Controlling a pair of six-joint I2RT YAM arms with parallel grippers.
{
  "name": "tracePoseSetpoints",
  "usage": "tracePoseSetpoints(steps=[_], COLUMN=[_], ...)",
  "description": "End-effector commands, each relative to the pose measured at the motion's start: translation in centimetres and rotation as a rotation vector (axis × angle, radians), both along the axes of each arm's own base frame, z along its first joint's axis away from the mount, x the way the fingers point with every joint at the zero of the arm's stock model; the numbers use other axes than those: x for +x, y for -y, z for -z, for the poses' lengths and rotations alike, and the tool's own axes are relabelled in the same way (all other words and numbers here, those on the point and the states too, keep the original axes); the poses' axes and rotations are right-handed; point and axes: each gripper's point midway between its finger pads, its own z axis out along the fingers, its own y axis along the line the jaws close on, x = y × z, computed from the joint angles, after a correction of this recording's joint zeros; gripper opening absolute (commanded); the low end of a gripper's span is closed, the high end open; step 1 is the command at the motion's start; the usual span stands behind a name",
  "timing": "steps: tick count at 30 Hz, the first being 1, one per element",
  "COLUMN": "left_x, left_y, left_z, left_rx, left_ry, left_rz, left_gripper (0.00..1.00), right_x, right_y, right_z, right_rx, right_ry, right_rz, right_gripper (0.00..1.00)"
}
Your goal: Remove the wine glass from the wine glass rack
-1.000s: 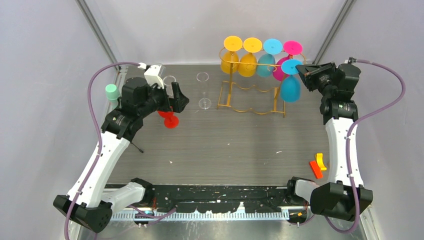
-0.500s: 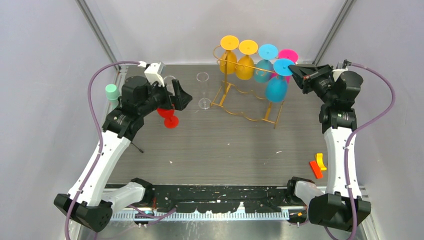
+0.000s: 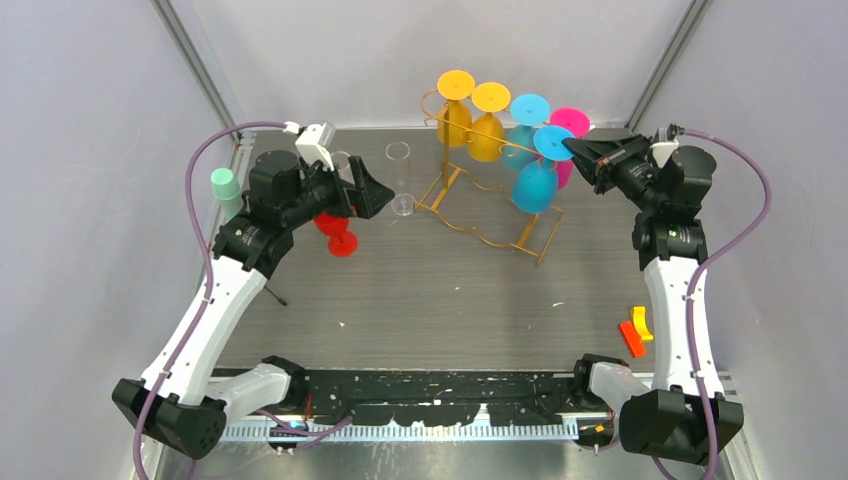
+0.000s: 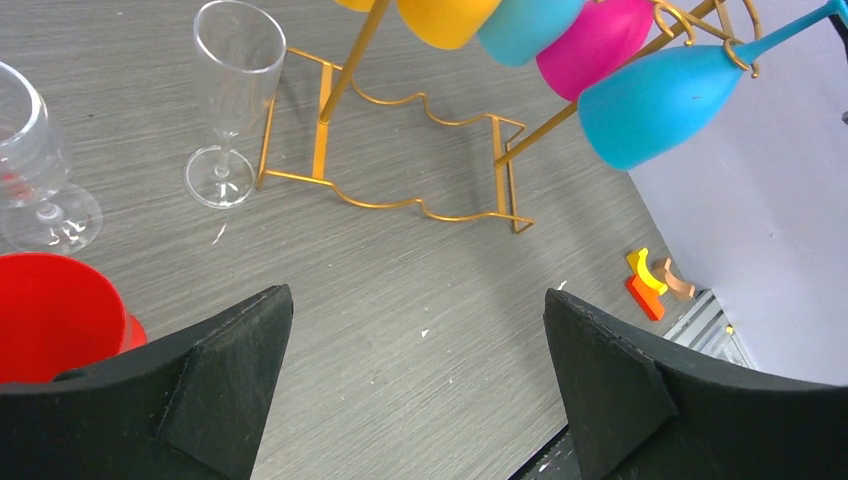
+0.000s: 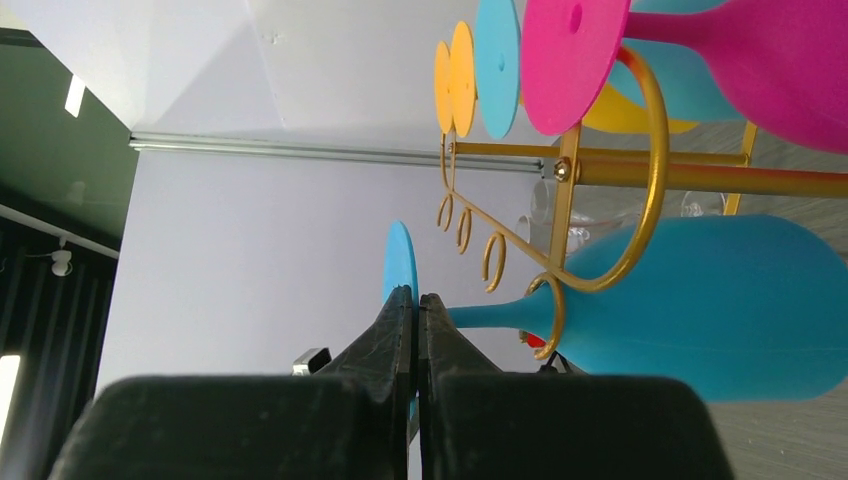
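The gold wire wine glass rack point(image 3: 480, 215) stands upright at the back of the table, its base skewed. Several coloured glasses hang upside down from its top rail. My right gripper point(image 3: 575, 150) is shut on the foot disc of the front blue wine glass point(image 3: 535, 185). In the right wrist view the fingers point(image 5: 416, 298) pinch that disc edge-on, and a gold rack loop point(image 5: 545, 315) still rings the blue stem beside the bowl point(image 5: 720, 300). My left gripper point(image 3: 370, 190) stands open above the table point(image 4: 415, 300), left of the rack point(image 4: 322, 130), holding nothing.
A clear flute point(image 3: 400, 180) stands just left of the rack's base. A red glass point(image 3: 338, 235) and a clear glass point(image 4: 35, 170) sit under my left arm. A green cup point(image 3: 224, 183) is at the far left, and orange and yellow blocks point(image 3: 635, 332) lie at the right.
My right gripper has moved left with the blue glass's foot in it. The rack has been dragged leftward and turned with it. My left gripper has shifted slightly toward the flute.
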Motion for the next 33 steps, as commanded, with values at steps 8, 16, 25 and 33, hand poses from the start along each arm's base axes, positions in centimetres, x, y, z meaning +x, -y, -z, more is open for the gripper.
tracePoseSetpoints(steps=[8,16,25,33], left_x=[0.2,0.5,0.7,0.9], left_y=[0.9,1.1,1.4,1.6], left_z=[-1.3,-1.0,-0.8,-0.6], left_rx=[-0.051,-0.059,-0.067,-0.078], left_ry=[0.039,0.028,0.016,0.005], left_rz=[0.031,0.030,0.036,0.039], left_gripper=[1.00,1.00,1.00,1.00], right_x=[-0.7,-2.3,-3.2,-3.7], right_y=[-1.9,-2.8,-2.9,-2.4], right_z=[2.4,2.9,3.3,3.3], right_rx=[-0.041,-0.073,-0.077,-0.123], right_ry=[-0.016,-0.031,-0.040,-0.037], right_rz=[-0.082,-0.125,-0.119,-0.076], right_gripper=[0.00,0.00,0.00,0.00])
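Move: The right gripper already pinches the rim of the front blue glass's foot. The glass's middle hangs some 10 cm below it and 2 cm to its left, and the rack's front hook is about 3 cm left and 3 cm below. Of the neighbours' middles, the pink glass is roughly 6 cm farther out and 10 cm below, and the rear blue glass 8 cm out, 7 cm left and 10 cm below. From the left gripper, the front blue glass is about 29 cm right, 6 cm ahead and 4 cm lower. Keep the right gripper shut on the blue glass's foot and lower it about 4 cm, easing a little left, so the foot comes down to the level of the rack's front hook. Then, staying at that height, draw the glass back towards the base some 2 cm, away from the pink glass, with only a slight wrist tilt. ##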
